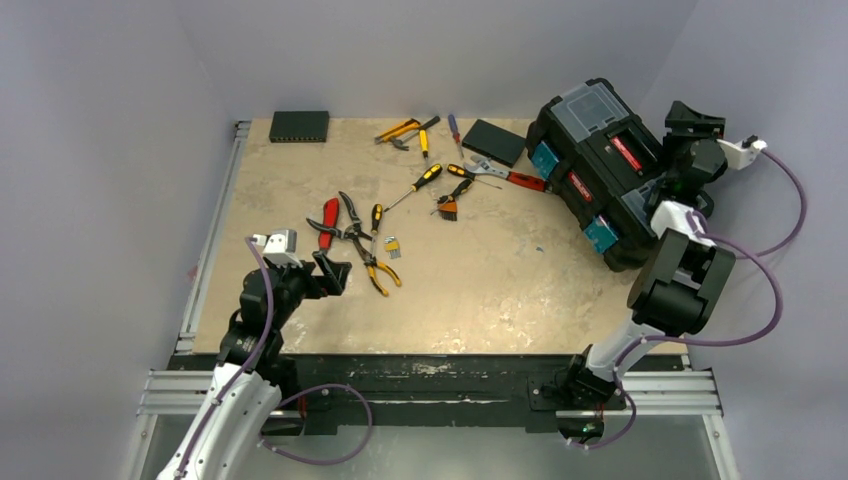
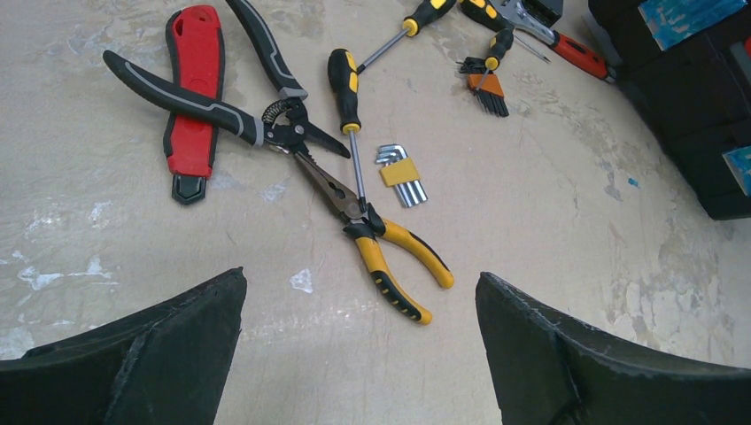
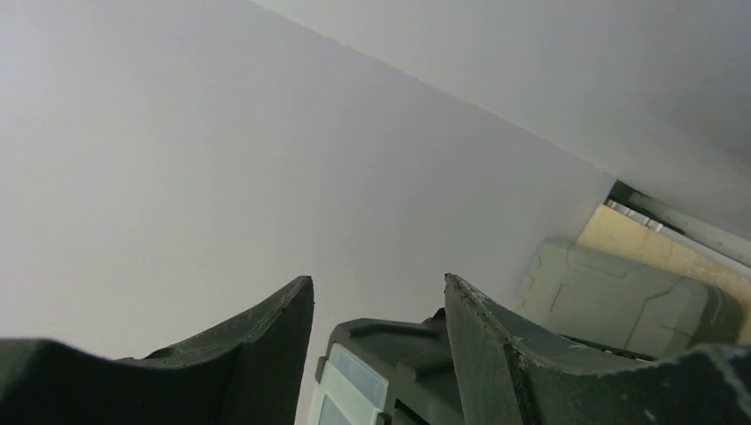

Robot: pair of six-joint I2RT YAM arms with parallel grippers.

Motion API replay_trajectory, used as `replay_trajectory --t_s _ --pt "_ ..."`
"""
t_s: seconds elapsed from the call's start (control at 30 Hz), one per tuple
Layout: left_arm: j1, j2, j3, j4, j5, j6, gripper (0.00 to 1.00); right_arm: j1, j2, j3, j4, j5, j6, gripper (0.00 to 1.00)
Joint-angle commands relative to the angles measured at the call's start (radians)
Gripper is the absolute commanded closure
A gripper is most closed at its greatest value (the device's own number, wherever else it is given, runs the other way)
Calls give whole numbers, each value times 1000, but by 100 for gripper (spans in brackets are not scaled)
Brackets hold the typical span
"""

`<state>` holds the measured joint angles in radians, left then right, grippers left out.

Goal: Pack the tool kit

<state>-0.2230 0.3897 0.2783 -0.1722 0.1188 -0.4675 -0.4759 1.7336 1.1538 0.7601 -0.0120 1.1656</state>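
The black toolbox (image 1: 600, 170) lies tilted at the table's right side, its lid shut and its blue latches facing the table's middle. My right gripper (image 1: 690, 140) is at its far right end. In the right wrist view the gripper (image 3: 379, 279) is open, with a corner of the toolbox (image 3: 398, 354) between its fingers and a thin gap on the left. My left gripper (image 2: 359, 274) stands wide open and empty, just short of the yellow-black pliers (image 2: 390, 257). Beside them lie a red-handled knife (image 2: 195, 88), black-handled pliers (image 2: 221, 106), a screwdriver (image 2: 345, 84) and hex keys (image 2: 403, 173).
More tools lie further back: a red-handled wrench (image 1: 505, 175), screwdrivers (image 1: 425, 180) and a small brush (image 1: 448, 207). A flat black box (image 1: 493, 142) sits by the toolbox and another black box (image 1: 299, 125) at the back left. A grey case (image 3: 629, 301) shows behind the toolbox.
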Motion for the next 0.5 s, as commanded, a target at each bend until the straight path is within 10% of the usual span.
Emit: replay_trajectory --t_s 0.0,0.47 --pt "-1 -1 -6 46 -2 17 2 12 -77 23 -241 63 -8 44" --pt "-1 -6 -6 41 -5 16 3 13 -110 -86 -488 93 -13 80"
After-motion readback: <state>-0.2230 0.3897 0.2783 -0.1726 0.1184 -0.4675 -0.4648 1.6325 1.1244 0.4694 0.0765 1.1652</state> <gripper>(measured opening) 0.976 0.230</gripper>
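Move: The right hand hovers just off the toolbox's back long edge; the box's middle lies about 10 cm to its left, 7 cm back and some 20 cm below. Of its neighbours, the red-handled wrench lies roughly 28 cm to the hand's left and 2 cm farther out, and the flat black box about 32 cm left and 11 cm ahead, both some 30 cm below. From the idle left hand the toolbox lies about 62 cm right, 20 cm ahead and slightly lower. Down and slightly back: the right hand sinks about 3.5 cm and draws back some 2 cm, close in along the toolbox's rear side. Its fingers tip downward by roughly 10 degrees while they close from just over half open to nearly shut, with nothing seen between them. Whether they touch the box can't be seen. ##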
